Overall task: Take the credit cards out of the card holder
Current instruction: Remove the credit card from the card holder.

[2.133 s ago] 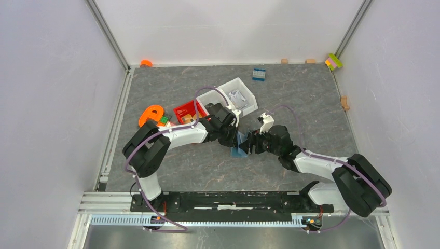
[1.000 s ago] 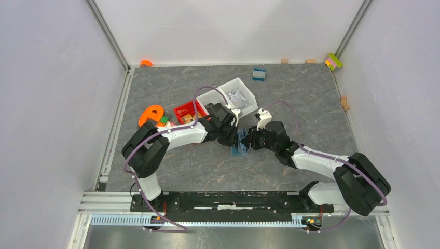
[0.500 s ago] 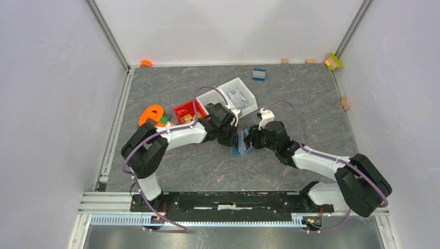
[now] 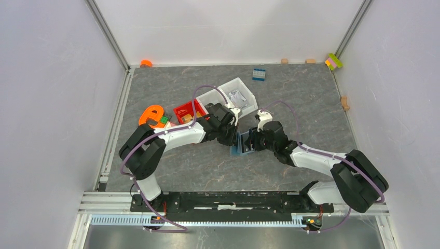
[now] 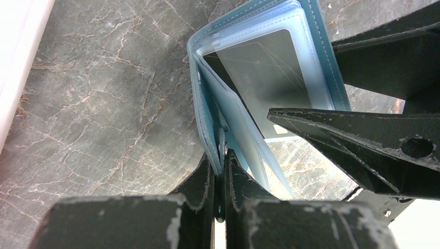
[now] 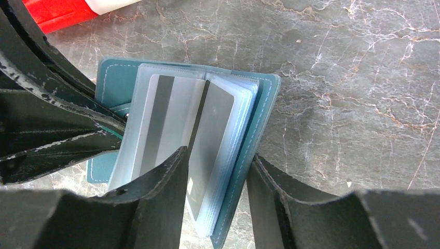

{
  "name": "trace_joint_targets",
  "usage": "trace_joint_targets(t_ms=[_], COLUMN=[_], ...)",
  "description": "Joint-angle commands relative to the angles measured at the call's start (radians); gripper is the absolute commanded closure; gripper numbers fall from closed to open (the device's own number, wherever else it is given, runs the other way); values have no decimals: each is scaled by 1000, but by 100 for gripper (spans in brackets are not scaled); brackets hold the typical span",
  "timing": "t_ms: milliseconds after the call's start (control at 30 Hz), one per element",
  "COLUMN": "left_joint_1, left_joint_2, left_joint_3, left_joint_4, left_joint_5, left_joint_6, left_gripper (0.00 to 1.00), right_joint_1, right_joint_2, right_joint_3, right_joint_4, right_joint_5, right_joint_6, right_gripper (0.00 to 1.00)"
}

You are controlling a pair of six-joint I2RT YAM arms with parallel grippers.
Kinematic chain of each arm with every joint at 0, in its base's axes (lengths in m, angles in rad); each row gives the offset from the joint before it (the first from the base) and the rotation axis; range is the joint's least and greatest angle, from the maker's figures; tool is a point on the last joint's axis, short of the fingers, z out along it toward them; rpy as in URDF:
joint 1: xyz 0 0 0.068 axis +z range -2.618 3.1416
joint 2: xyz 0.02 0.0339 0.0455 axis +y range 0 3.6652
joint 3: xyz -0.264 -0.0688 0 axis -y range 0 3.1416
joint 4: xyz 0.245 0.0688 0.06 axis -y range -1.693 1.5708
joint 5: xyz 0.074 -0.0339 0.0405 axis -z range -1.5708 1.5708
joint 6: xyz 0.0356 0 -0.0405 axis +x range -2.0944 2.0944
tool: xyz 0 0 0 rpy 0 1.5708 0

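The teal card holder (image 4: 242, 146) lies open on the marble floor between my two grippers. My left gripper (image 5: 222, 158) is shut on the edge of its left cover (image 5: 203, 109). Its clear sleeves fan out, and grey-looking credit cards (image 6: 210, 135) show inside them, one with a dark stripe (image 6: 163, 109). My right gripper (image 6: 215, 179) is open and straddles the right half of the card holder (image 6: 259, 119). One finger (image 6: 161, 189) rests over the inner sleeves and the other sits outside the cover. In the top view the left gripper (image 4: 233, 136) and right gripper (image 4: 251, 141) almost meet.
A white bin and a red bin (image 4: 187, 110) stand just behind the left arm, with an orange part (image 4: 151, 114) to their left. A blue brick (image 4: 258, 74) and small blocks (image 4: 334, 61) lie by the back wall. Wooden pieces (image 4: 344, 102) sit at the right wall.
My right gripper has moved left over the card holder and its jaws have narrowed. The holder now lies more open. The left gripper has kept its grip and place.
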Motion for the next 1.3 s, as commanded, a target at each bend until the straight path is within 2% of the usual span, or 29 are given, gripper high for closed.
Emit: trace_joint_targets(t_ms=[0,100,233,333,400,467,667,933,1000,1033,1133,1267], left_joint_1=[-5,-5,-5,-5,-3,-2,4,17,20,23,29,30], left_joint_2=[-35,-35,-44,-63,-73,-79,-96,-176,-185,-189,-189,-146], left_joint_3=[-4,-5,-13,-40,-53,-59,-72,-141,-153,-160,-170,-140], left_joint_4=[23,23,32,78,95,98,120,196,208,212,231,199], left_joint_5=[10,8,10,51,63,57,74,74,62,58,83,89], left_joint_6=[36,35,34,21,13,7,-3,-20,-28,-32,-37,-38], left_gripper=[97,96,93,85,76,68,64,46,34,26,15,14], right_joint_1=[-2,-2,-2,-1,-2,-1,-1,-1,-2,-2,-4,-4], right_joint_2=[2,-1,-11,-9,-5,-1,-13,-18,-17,-16,-16,-16], right_joint_3=[34,33,28,26,26,26,19,8,4,4,1,1], right_joint_4=[20,23,24,22,23,22,22,36,43,46,51,52], right_joint_5=[-19,-17,1,7,7,8,18,19,16,15,10,8], right_joint_6=[-13,-12,-9,-4,3,7,18,36,42,44,47,48], right_gripper=[53,58,77,93,99,100,100,100,100,100,100,100])
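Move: The left fingers already pinch the open card holder's left cover; its middle is about 4 cm to their right, level fore and aft, roughly 1 cm lower. The half-open right fingers already straddle its right cover, the middle some 4 cm left and 1 cm ahead. From the left hand, the white tray's right compartment stands about 17 cm ahead and 2 cm right, the red bin about 9 cm ahead and 15 cm left. The right fingers close on the card holder's right cover and its clear sleeves, pinching them together, then hold with the hand almost in place. As that grip comes on, the left fingers start opening and let go of the left cover; the left hand eases back under 1 cm, then rises about 3 cm clear of it, tilting slightly, fingers ending nearly wide open. ##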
